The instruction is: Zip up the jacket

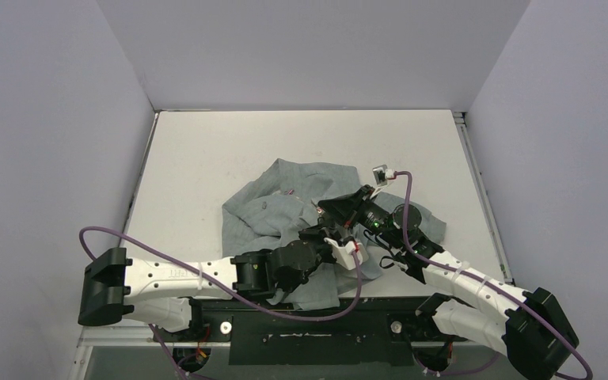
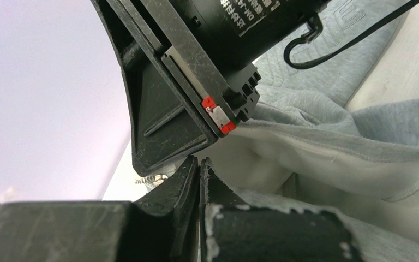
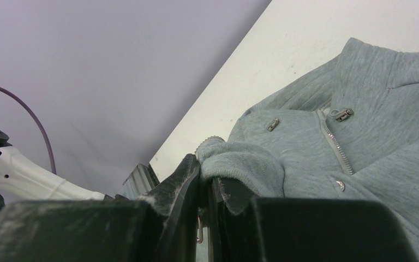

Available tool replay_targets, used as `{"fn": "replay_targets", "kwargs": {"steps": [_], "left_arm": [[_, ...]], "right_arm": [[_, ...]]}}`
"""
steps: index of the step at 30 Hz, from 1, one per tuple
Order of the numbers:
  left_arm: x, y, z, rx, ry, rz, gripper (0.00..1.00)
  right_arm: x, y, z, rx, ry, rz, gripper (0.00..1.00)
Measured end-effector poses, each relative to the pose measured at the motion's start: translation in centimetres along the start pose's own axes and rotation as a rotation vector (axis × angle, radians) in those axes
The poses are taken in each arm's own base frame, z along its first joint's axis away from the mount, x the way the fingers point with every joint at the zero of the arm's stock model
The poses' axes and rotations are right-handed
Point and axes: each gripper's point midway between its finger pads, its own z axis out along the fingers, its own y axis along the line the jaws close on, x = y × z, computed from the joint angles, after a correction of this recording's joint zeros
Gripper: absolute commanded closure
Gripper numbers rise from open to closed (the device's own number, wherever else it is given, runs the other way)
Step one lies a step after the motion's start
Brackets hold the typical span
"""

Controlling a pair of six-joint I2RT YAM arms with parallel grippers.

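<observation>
The grey jacket lies crumpled in the middle of the white table, and both grippers meet over its near right part. My right gripper is shut on a rolled ribbed edge of the jacket; a small metal loop hangs between its fingers. Beyond that edge runs a pale zipper with metal snaps beside it. My left gripper is shut, fingertips pressed together with nothing showing between them, just under the right gripper's black body. A bit of metal shows behind its left finger. From above, the left gripper sits next to the right gripper.
The table is boxed in by pale walls at the left, back and right. A purple cable loops over the right arm, and another purple cable trails along the left arm. Jacket fabric spreads under both wrists.
</observation>
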Motion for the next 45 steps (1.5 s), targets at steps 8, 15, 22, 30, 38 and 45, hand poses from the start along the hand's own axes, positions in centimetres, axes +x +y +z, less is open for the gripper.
{"fn": "replay_targets", "kwargs": {"steps": [8,15,22,30,38,45], "left_arm": [[-0.1,-0.1,0.2,0.045,-0.016,-0.081,1.0],[0.4,2.6,0.3,0.034,-0.032,-0.215,1.0],[0.1,4.3,0.2,0.035,-0.071,-0.308,1.0],[-0.2,4.7,0.0,0.048,-0.094,-0.356,0.77],[-1.0,3.5,-1.6,0.096,-0.123,-0.225,0.48],[-0.2,-0.7,-2.9,0.134,-0.07,-0.014,0.46]], "right_arm": [[0.0,0.0,0.0,0.0,0.0,0.001,1.0],[-0.2,-0.2,0.0,0.008,-0.009,0.01,1.0],[-0.2,-0.2,0.0,0.008,-0.008,0.011,1.0],[-0.2,-0.1,0.0,0.008,-0.009,0.012,1.0],[-0.2,-0.1,0.0,0.008,-0.008,0.015,1.0],[-0.2,-0.1,0.0,0.007,-0.009,0.015,1.0]]}}
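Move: The zipper's ring pull lies right at the left gripper's closed tips, about 1 cm ahead and level with them; whether it is gripped is hidden. The bunched cloth edge in the right fingers is some 3 cm ahead, 2 cm left and 1 cm above. A chest zip pull lies roughly 8 cm ahead, 12 cm left and 12 cm lower. From the right hand, the ring is about 2 cm back, 1 cm right and 1 cm below. Lift the shut left gripper about 3 cm while easing it forward and left past the right fingertips, rolling the wrist some 20 degrees with its left side going down. Then open to about half and draw back some 5 cm from the ring pull, sinking about 3 cm as the roll comes out. Keep the right gripper still, pinching the cloth edge. ##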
